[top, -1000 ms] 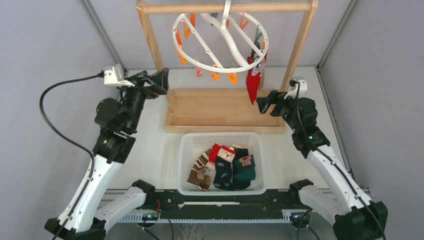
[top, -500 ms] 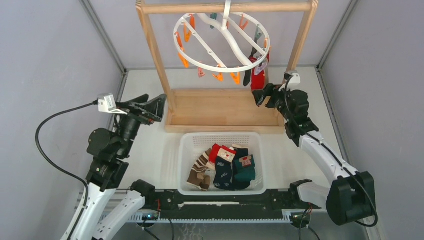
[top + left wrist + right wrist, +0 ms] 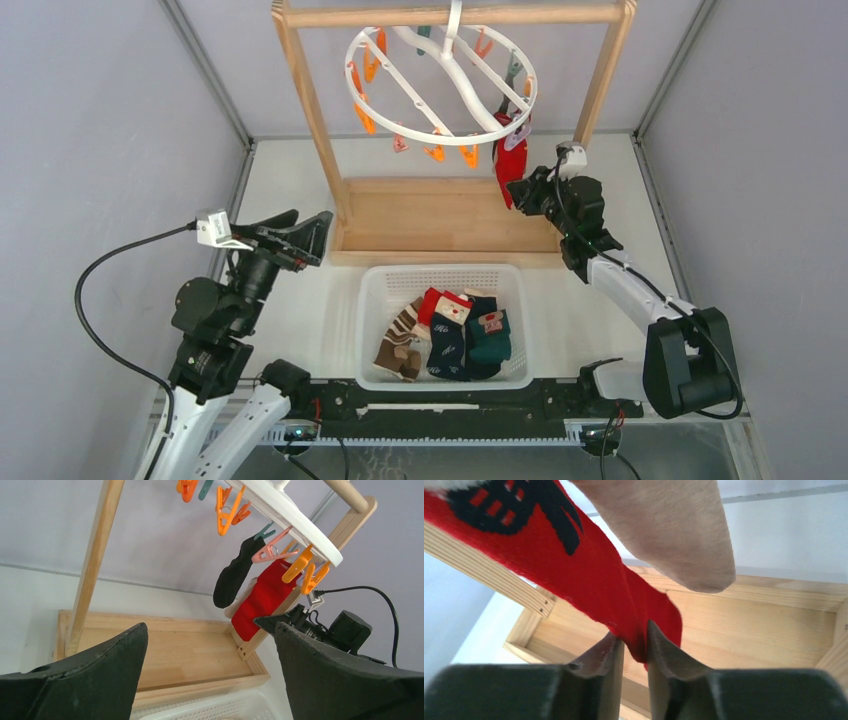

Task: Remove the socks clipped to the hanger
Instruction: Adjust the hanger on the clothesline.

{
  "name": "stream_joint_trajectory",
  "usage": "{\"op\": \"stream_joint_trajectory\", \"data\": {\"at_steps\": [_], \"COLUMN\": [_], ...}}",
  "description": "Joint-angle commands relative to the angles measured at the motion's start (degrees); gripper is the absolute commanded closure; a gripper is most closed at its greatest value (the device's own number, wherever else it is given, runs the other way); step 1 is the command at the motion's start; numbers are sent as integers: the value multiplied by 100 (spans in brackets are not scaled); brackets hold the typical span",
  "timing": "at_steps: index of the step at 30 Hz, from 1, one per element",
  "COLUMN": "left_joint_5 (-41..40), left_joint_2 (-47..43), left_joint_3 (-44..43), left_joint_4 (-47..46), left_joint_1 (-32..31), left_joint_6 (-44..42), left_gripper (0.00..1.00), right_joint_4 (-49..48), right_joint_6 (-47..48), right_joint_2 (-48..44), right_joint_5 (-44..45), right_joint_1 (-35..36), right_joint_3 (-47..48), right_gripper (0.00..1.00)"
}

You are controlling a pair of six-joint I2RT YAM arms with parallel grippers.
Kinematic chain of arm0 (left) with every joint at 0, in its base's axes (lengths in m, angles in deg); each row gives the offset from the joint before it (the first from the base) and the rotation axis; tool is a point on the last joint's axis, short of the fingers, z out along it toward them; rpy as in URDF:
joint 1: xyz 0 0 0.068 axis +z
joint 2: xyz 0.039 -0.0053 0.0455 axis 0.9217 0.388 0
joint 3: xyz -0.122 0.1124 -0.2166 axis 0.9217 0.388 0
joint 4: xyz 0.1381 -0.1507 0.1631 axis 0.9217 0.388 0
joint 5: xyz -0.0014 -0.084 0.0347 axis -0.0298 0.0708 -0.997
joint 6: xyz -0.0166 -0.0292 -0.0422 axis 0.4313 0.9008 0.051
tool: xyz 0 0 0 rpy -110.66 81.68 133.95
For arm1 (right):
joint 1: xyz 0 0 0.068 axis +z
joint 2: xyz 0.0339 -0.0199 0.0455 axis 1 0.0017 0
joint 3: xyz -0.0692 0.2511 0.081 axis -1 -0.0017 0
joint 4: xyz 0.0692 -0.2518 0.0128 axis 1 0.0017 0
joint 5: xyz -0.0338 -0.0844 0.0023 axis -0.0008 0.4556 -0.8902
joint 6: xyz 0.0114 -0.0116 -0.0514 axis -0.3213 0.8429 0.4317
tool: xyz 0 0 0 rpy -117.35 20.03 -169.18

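The white ring hanger (image 3: 462,85) hangs from the wooden rack's top bar with orange, teal and pink clips. A red sock (image 3: 510,160) is clipped at its right side, beside a black sock (image 3: 232,575) and a beige sock (image 3: 674,530). My right gripper (image 3: 518,190) is shut on the red sock's (image 3: 589,575) lower end, the fabric pinched between both fingertips (image 3: 656,642). My left gripper (image 3: 318,232) stands wide open by the rack's left post, holding nothing. Seen from the left wrist, the red sock (image 3: 262,600) hangs just right of centre.
A white basket (image 3: 375,290) at the near middle holds several socks (image 3: 450,335). The wooden rack's tray base (image 3: 440,215) lies between the two arms, with its posts (image 3: 305,100) rising on either side. Grey walls close in left and right.
My right gripper has reached down to the red sock and closed on its lower end. The left arm has drawn back from the rack toward the near left, still open.
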Motion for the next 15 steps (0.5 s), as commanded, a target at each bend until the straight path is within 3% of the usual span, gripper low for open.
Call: {"op": "stream_joint_trajectory", "data": {"at_steps": [1, 2, 6, 15], "left_joint_5": [101, 97, 67, 32], "left_joint_2": [-20, -22, -23, 136], "left_joint_3": [41, 27, -60, -191], "left_joint_4": [92, 126, 265, 479], "left_joint_1": [-27, -27, -26, -27], "left_joint_6": [-26, -47, -112, -147], "left_gripper": [0, 0, 0, 0], "right_joint_4": [-563, -587, -544, 106], "right_joint_6": [-124, -110, -134, 166], "right_joint_2": [22, 39, 56, -541], "right_joint_5": [-60, -59, -109, 450], "right_joint_1": [43, 48, 71, 643], "right_joint_3": [158, 163, 220, 139], "right_gripper": [73, 75, 100, 100]}}
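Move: The red sock hangs with its lower end already between the right hand's half-closed fingers, its middle about 8 cm above, 1 cm ahead and 1 cm to the left. The beige sock's middle is roughly 8 cm ahead, 2 cm right and 8 cm up; the hanger ring's centre is some 9 cm ahead, 13 cm left and 20 cm up. From the left hand, the red sock lies about 20 cm ahead, 35 cm right and 10 cm lower. The right hand stays almost in place while its fingers close fully and pinch the lower end of the red sock between their tips; then, keeping that pinch, it starts to draw the sock's end to the left, about 2 cm and slightly back, away from the beige sock and with hardly any turn of the wrist. The left hand, empty and wide open, sinks about 2 cm off to the side, its fingers tipping down some 5 degrees. ##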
